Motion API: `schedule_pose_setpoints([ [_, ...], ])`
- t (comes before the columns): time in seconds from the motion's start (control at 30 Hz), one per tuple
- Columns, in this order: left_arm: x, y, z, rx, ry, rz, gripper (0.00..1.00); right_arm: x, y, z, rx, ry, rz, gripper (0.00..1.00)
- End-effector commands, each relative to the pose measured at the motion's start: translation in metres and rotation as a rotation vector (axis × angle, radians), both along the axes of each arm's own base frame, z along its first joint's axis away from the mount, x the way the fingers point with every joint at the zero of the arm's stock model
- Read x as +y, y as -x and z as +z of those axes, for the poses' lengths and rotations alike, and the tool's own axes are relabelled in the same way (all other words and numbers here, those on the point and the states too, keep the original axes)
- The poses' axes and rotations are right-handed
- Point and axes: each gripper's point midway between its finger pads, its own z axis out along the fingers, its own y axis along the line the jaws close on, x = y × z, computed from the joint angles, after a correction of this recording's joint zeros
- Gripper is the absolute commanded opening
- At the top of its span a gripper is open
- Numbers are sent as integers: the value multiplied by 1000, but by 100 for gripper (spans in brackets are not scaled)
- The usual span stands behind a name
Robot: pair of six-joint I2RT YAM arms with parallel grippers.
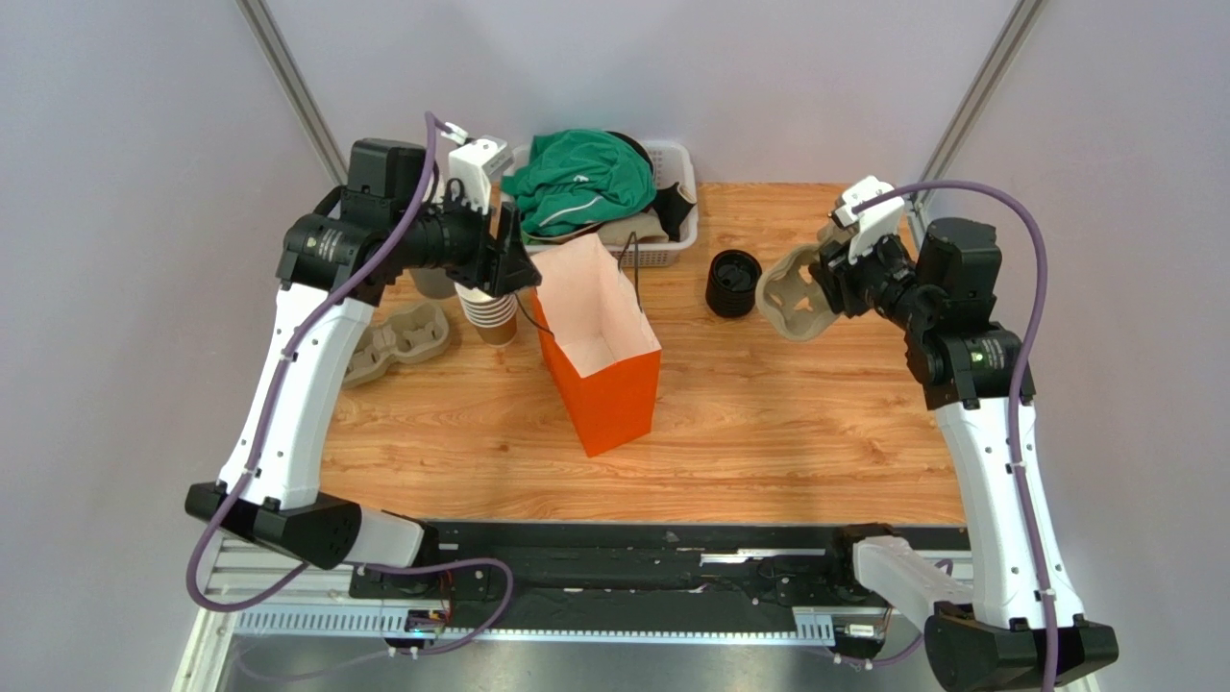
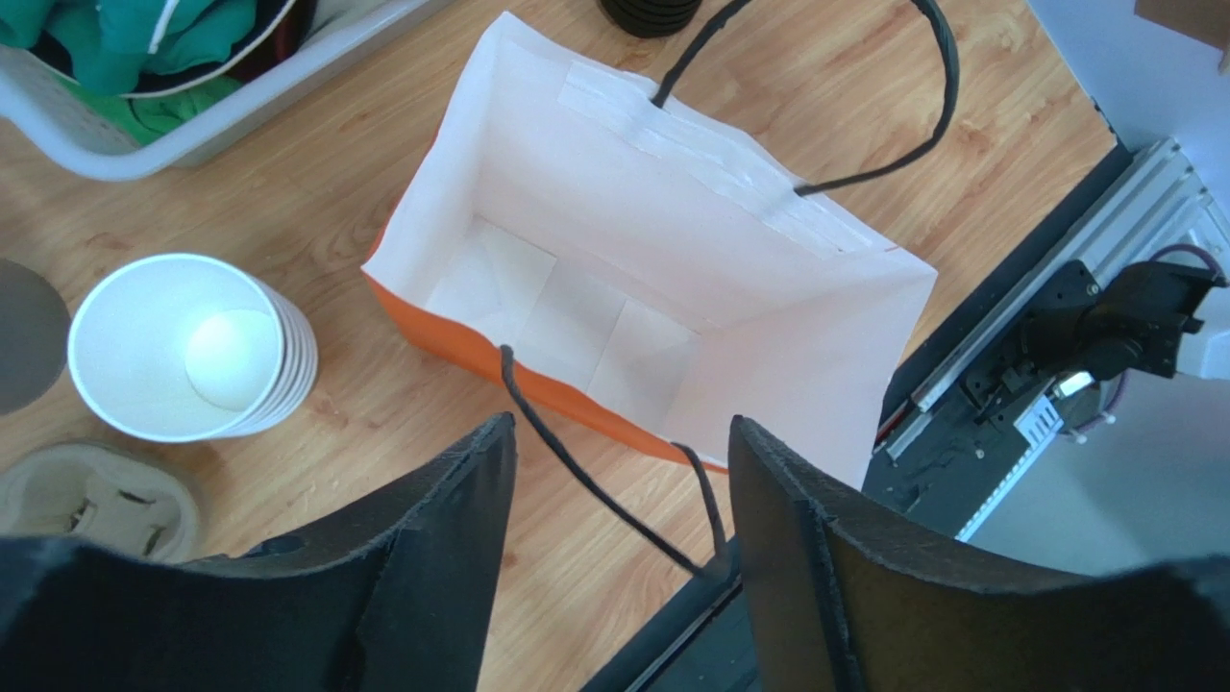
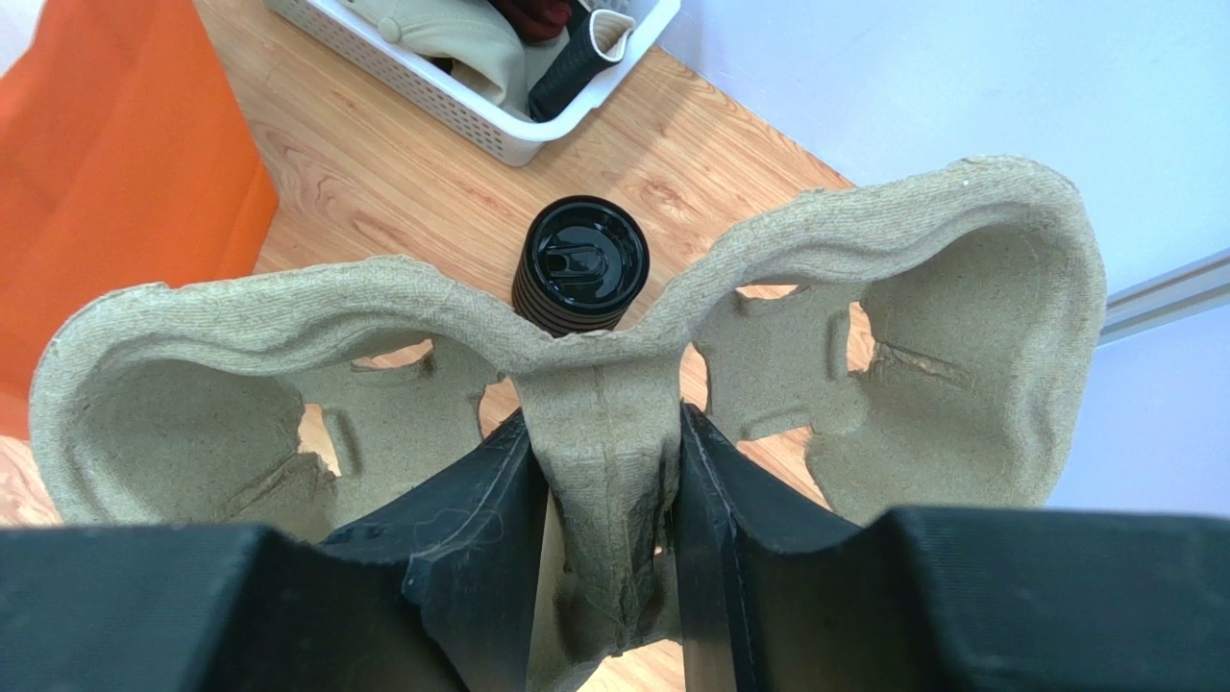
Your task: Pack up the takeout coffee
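The takeout coffee things are in view. An orange paper bag (image 1: 607,389) stands open mid-table, its white inside (image 2: 693,245) bare. My left gripper (image 1: 514,263) hovers at the bag's left rim, open (image 2: 621,433). The bag's near black cord handle (image 2: 578,469) runs loose between the fingers, not pinched. My right gripper (image 1: 829,281) is shut (image 3: 607,433) on the middle rib of a pulp two-cup carrier (image 3: 939,289), held in the air at the right (image 1: 791,296).
A stack of lidless paper cups (image 1: 491,310) (image 2: 188,346) stands left of the bag, beside more pulp carriers (image 1: 397,339). A black stack of lids (image 1: 732,283) (image 3: 581,267) sits right of the bag. A white basket (image 1: 679,216) of clothes is at the back.
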Motion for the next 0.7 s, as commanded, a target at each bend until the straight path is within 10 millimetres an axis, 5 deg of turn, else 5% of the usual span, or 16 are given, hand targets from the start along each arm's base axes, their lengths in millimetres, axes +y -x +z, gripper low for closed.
schedule_pose_setpoints([
  [0.0, -4, -1, 12, -50, -23, -8, 59, 10, 16, 35, -85, -36, 37, 38],
  [0.1, -8, 1, 10, -47, -33, -22, 44, 12, 24, 46, -109, -35, 48, 38],
  [0.67, -12, -1, 11, -73, -80, -67, 2, 18, 44, 58, -144, -50, 73, 41],
])
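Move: The left handle of the orange bag rises almost between my open left fingers, about 1 cm right of and 2 cm below my left hand. The bag's middle is about level with it in reach, some 9 cm right and 20 cm down; the cup stack stands roughly 10 cm ahead and 10 cm left, 25 cm below. From my right hand, already holding the cup holder, the bag is about 36 cm left, 3 cm back and 18 cm below, and the black lids are 13 cm ahead, 12 cm left, 25 cm down. I close my left fingers from about three-quarters open to nearly shut, pinching the bag's left handle between their tips, while that hand stays almost in place and sinks about 1 cm. My right hand keeps its pinch on the cup holder's middle and draws it some 5 cm back and up, away from the lids, fingertips tipping up slightly, then holds there. ##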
